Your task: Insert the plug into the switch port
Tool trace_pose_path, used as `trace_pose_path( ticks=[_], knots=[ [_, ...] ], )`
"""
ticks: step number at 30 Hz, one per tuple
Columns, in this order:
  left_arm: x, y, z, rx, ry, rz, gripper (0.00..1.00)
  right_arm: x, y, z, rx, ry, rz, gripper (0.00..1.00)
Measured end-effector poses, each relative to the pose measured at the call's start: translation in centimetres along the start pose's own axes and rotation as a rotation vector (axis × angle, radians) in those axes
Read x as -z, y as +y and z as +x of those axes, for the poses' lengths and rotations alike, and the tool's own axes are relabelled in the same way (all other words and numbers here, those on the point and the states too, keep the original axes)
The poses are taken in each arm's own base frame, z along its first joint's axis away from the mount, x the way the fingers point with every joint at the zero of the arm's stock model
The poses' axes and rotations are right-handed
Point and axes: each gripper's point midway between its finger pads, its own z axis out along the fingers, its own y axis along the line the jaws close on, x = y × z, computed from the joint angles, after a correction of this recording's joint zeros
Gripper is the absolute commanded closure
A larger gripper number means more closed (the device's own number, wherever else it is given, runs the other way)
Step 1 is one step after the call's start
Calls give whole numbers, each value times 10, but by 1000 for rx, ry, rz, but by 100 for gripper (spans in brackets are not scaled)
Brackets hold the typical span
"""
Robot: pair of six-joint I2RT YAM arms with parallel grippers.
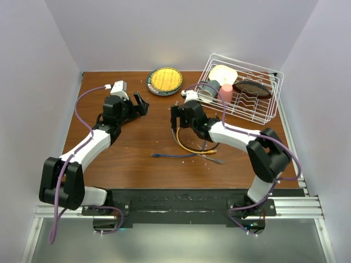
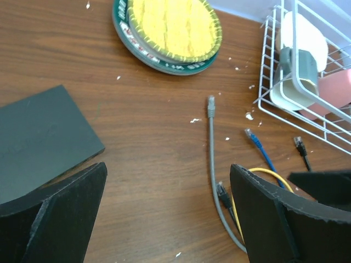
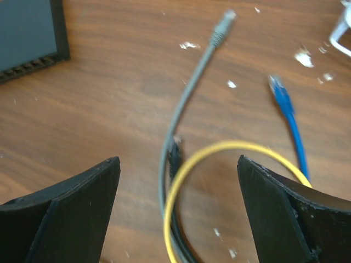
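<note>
The black switch box (image 3: 27, 30) lies on the wooden table, with its row of ports (image 3: 30, 67) along the edge facing the cables; its corner (image 2: 38, 137) shows at the left of the left wrist view. Several loose cables lie between the arms: a grey plug (image 2: 210, 104) (image 3: 222, 24), a blue plug (image 2: 249, 133) (image 3: 277, 87), a black plug (image 2: 221, 190) (image 3: 175, 150) and a yellow cable loop (image 1: 192, 147) (image 3: 186, 175). My left gripper (image 1: 141, 104) (image 2: 167, 170) is open over bare wood beside the box. My right gripper (image 1: 174, 123) (image 3: 178, 161) is open above the black plug and the yellow loop, holding nothing.
A round plate with a yellow centre (image 1: 164, 81) (image 2: 170, 33) sits at the back. A white wire rack (image 1: 241, 87) (image 2: 269, 82) holding a cup, a pink item and a dark dish stands at the back right. Another black plug (image 2: 298, 143) lies near the rack. White crumbs dot the wood.
</note>
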Motion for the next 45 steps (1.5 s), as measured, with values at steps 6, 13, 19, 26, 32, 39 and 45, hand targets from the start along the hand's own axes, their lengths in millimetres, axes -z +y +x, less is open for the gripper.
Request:
trace_pose_path(
  ticks=[6,13,19,26,32,39,45],
  knots=[
    [0,5,7,25,31,-22,0,-57,16,-7,0,19,19,31],
    [3,8,12,30,53,-36,0,-112,7,27,19,126,121,44],
    [10,2,0,28,20,-20,0,-120,-2,26,21,129,189,80],
    [14,-1,-6,27,3,-12,0,-128,-2,24,36,127,199,100],
    [19,0,-7,26,2,-23,0,-109,5,27,65,154,120,100],
    [25,-5,-14,17,-17,-3,0,-19,35,-44,64,0,-80,100],
    [33,-23,-21,11,-36,87,3,57,66,-100,80,-222,-314,100]
  ],
)
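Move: The stretch of grey cable just behind its plug lies about 9 cm ahead of the open right hand, 4 cm left and 9 cm below; the plug is some 6 cm farther out. A black plug sits roughly 3 cm nearer than that stretch, 1 cm to its right; a blue plug 2 cm beyond it, 6 cm right. From the left hand the same stretch is around 9 cm ahead, 11 cm right, 15 cm below. The right fingers close from wide open and pinch the grey cable behind its plug, after the hand reaches forward and down, each about 9 cm, and a little left. Still gripping, the hand draws back and lifts steeply, some 21 cm, tipping its fingers up and turning counter-clockwise. The left hand, empty and open, dips slightly, then rises, ending about 4 cm higher and a little back. ##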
